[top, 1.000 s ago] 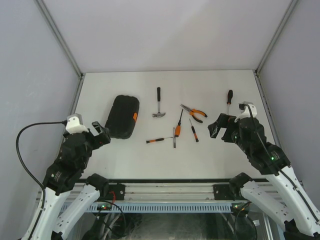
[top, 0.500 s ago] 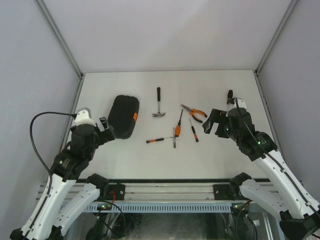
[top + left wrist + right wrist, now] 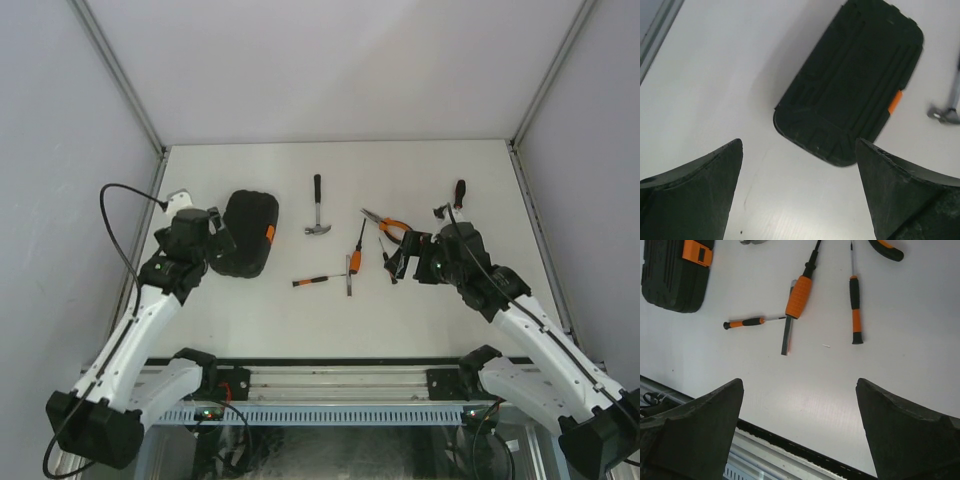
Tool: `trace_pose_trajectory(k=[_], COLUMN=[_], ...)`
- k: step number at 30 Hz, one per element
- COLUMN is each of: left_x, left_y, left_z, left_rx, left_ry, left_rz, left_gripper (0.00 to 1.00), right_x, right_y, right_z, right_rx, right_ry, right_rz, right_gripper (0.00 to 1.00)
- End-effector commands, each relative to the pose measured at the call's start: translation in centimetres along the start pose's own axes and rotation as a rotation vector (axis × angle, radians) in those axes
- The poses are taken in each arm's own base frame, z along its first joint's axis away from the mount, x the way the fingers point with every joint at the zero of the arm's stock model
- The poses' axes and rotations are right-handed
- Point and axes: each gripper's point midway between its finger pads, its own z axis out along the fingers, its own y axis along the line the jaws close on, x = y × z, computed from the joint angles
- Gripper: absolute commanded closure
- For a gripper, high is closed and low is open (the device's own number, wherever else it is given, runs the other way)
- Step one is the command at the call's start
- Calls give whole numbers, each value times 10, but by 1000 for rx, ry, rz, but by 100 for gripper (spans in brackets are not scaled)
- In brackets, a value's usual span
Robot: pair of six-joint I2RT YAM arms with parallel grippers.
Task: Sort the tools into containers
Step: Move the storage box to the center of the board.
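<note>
The closed black case (image 3: 248, 233) with an orange latch (image 3: 270, 234) lies at the left of the table. To its right lie a hammer (image 3: 317, 205), orange-handled pliers (image 3: 390, 225), an orange-handled screwdriver (image 3: 356, 255), a small screwdriver (image 3: 318, 281) and a long black-handled screwdriver (image 3: 458, 197). My left gripper (image 3: 220, 245) hovers open at the case's near left corner; in its wrist view the case (image 3: 850, 85) lies just ahead of the left gripper (image 3: 799, 145). My right gripper (image 3: 400, 262) is open beside a slim screwdriver (image 3: 855, 310), nothing between its fingers (image 3: 700, 435).
A short grey bar (image 3: 786, 335) lies against the orange-handled screwdriver (image 3: 799, 296). The small screwdriver (image 3: 747, 322) points at it from the left. The table's near edge and metal rail (image 3: 765, 450) run just below the right gripper (image 3: 800, 382). Walls enclose three sides.
The left arm has reached forward. The left gripper has moved up to the case's near corner. The right gripper has moved left, toward the screwdrivers in the middle. Nothing was taken hold of.
</note>
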Motion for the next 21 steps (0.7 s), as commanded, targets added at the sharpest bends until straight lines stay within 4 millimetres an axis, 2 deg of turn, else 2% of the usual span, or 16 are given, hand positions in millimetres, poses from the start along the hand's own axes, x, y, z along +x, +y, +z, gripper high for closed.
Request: trace_pose_trajectory(k=[1,6,12,17,21], left_x=[-57,-72,-84,-97,-103], left_y=[-16,-15,-15,-21,-8], left_z=[16,44,74,85,96], left_rx=[30,-13,33,90,9], left_ry=[-118,-116,-118,-207,-253], left_rz=[-126,-100,-95,-114,-146], left_gripper=[2,0,0,0,0], right_x=[-15,-11,-10,-6,-3], right_y=[21,23,36,37,36], right_z=[-3,-1,-4,-5,-4], right_rx=[-89,-103,-176,-191,-191], right_ry=[-53,-29,-51,-51,-35], right_rz=[-27,-37,-55,-61,-60], right_gripper=[6,6,6,6,6])
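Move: The storage box lies almost straight ahead of the open left hand, its middle about 16 cm farther out and some 15 cm below. The hammer is some 22 cm to the right of the box and 10 cm farther out, and the small orange-handled screwdriver lies about 21 cm to the hand's right, barely 1 cm ahead. From the right hand the box is some 42 cm to the left and 20 cm farther out. The left hand, jaws still wide open, sweeps forward about 11 cm and bears 3 to 4 cm to its left, towards the storage box's left side, staying nearly level before a slight rise at the end as the fingers tip up by under 10 degrees. Meanwhile the open right hand drifts some 2.5 cm left, towards the box, and rises about 1 cm with a small counter-clockwise turn, well short of the box. ##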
